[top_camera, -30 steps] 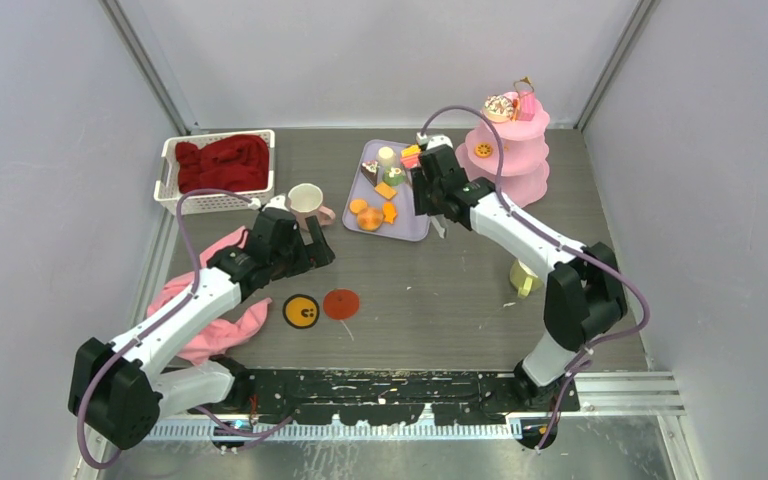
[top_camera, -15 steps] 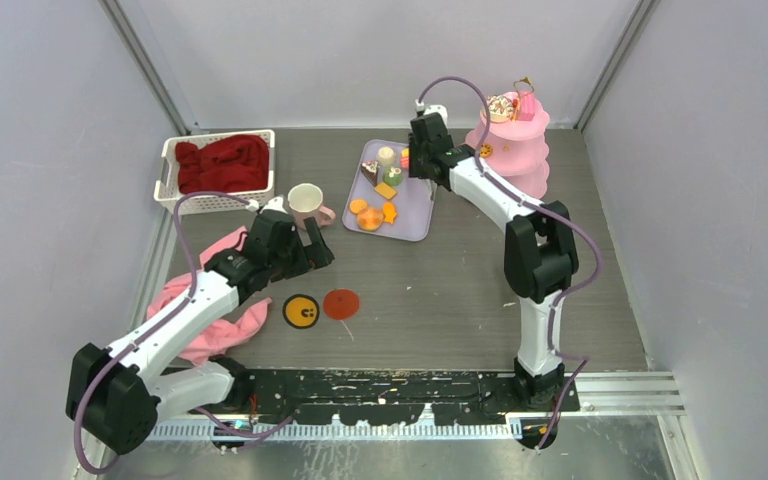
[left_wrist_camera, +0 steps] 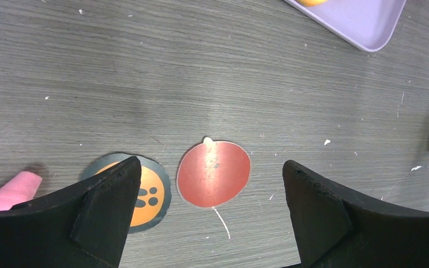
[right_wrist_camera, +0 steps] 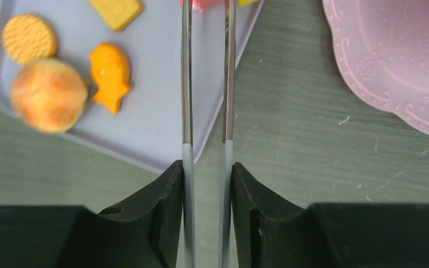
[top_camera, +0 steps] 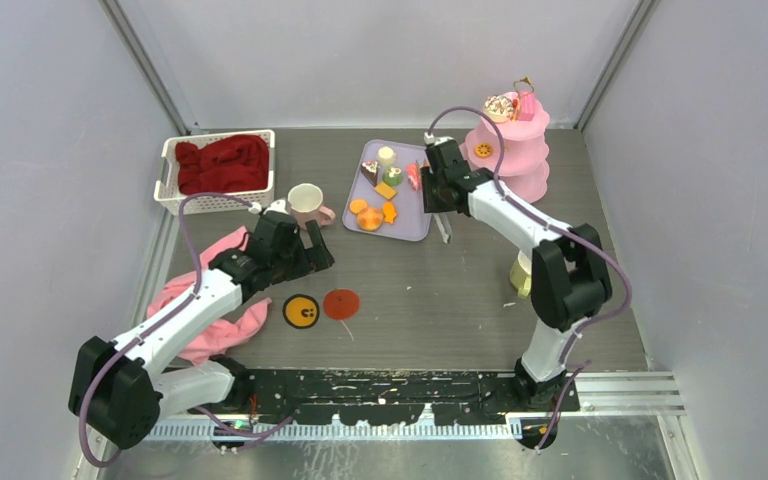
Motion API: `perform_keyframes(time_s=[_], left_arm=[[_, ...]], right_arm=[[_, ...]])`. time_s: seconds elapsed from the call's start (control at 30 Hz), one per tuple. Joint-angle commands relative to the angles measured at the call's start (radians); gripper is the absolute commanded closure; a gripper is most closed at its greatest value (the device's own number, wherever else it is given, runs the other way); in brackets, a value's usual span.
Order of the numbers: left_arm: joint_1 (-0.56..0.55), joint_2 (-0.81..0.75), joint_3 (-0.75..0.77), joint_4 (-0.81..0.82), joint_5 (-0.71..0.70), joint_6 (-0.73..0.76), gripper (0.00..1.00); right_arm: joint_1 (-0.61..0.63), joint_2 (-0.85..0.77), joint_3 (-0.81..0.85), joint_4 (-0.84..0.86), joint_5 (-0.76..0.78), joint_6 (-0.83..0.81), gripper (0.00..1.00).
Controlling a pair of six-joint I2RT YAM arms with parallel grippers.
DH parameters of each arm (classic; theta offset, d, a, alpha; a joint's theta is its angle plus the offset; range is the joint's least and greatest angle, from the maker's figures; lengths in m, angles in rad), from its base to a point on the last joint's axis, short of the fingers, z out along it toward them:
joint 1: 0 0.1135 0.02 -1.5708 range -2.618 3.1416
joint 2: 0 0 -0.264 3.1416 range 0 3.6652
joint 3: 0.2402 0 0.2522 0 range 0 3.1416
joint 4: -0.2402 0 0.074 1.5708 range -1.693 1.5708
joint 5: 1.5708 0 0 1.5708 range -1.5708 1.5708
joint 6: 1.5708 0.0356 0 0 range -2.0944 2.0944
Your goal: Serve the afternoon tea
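Observation:
Several toy treats lie on the lilac tray (top_camera: 412, 228), among them an orange fish (right_wrist_camera: 110, 75), a bun (right_wrist_camera: 47, 95) and a round biscuit (right_wrist_camera: 29, 38). My right gripper (right_wrist_camera: 206, 167) is shut on the metal tweezers (right_wrist_camera: 185, 84). Their tips pinch a pink-and-yellow piece (right_wrist_camera: 209, 4) above the tray's right edge, seen from above as a red-pink piece (top_camera: 413, 176). A pink mug (top_camera: 306, 203) stands left of the tray. My left gripper (left_wrist_camera: 209, 164) hangs open over a red coaster (left_wrist_camera: 214, 173), beside an orange paw coaster (left_wrist_camera: 139, 192).
The pink tiered stand (top_camera: 520, 150) at the back right carries a few sweets on top. A second mug (top_camera: 523, 275) sits under my right forearm. A white basket with red cloth (top_camera: 222, 165) stands back left. A pink cloth (top_camera: 205, 325) lies under my left arm.
My right arm has swung and drawn back a little from the tray's far corner, and its jaws have squeezed the tweezers narrower on the pink piece. The left arm has not moved.

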Motion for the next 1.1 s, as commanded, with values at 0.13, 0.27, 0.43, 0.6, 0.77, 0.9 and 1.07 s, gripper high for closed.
perform_keyframes(time_s=[0.13, 0.27, 0.43, 0.6, 0.77, 0.9, 1.07], left_arm=[[0.007, 0.009, 0.005, 0.063, 0.01, 0.0, 0.04], [0.007, 0.012, 0.003, 0.07, 0.019, -0.004, 0.04], [0.007, -0.002, -0.001, 0.059, 0.012, 0.001, 0.04], [0.008, 0.004, -0.002, 0.058, 0.02, 0.002, 0.04], [0.008, 0.009, -0.006, 0.065, 0.018, -0.001, 0.04], [0.008, 0.012, -0.005, 0.061, 0.017, -0.004, 0.04], [0.009, 0.015, -0.004, 0.058, 0.009, -0.001, 0.04]], right_arm=[[0.002, -0.249, -0.025, -0.058, -0.136, -0.065, 0.6], [-0.041, -0.28, -0.037, -0.023, -0.119, -0.054, 0.6], [-0.055, -0.257, -0.062, -0.003, -0.093, -0.036, 0.6], [-0.054, -0.207, -0.072, -0.006, -0.125, -0.029, 0.6], [-0.028, -0.14, -0.083, -0.017, -0.26, -0.039, 0.62], [-0.018, -0.136, -0.093, 0.023, -0.396, -0.03, 0.63], [-0.032, -0.189, -0.102, 0.062, -0.428, -0.025, 0.64]])
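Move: The right hand's tongs reach ahead to the pink-and-yellow cake slice, about 10 cm ahead of this hand, 3 cm left and 7 cm below it. Lower still, the green-topped cake lies some 10 cm ahead and 8 left, the orange square roughly 7 ahead and 9 left, and the fish cookie about 2 ahead and 8 left. From the idle left hand, the slice is about 21 cm ahead and 19 right. Keep the right fingers shut on the tongs. Raise them about 7 cm while drawing back 3 or 4 cm, ease slightly right at the top, then lower to the starting height, swinging left and farther back towards the middle of the tray. Turn the hand some 10 degrees counter-clockwise and lift its left side as much, keeping the tong tips at the cake slice. ##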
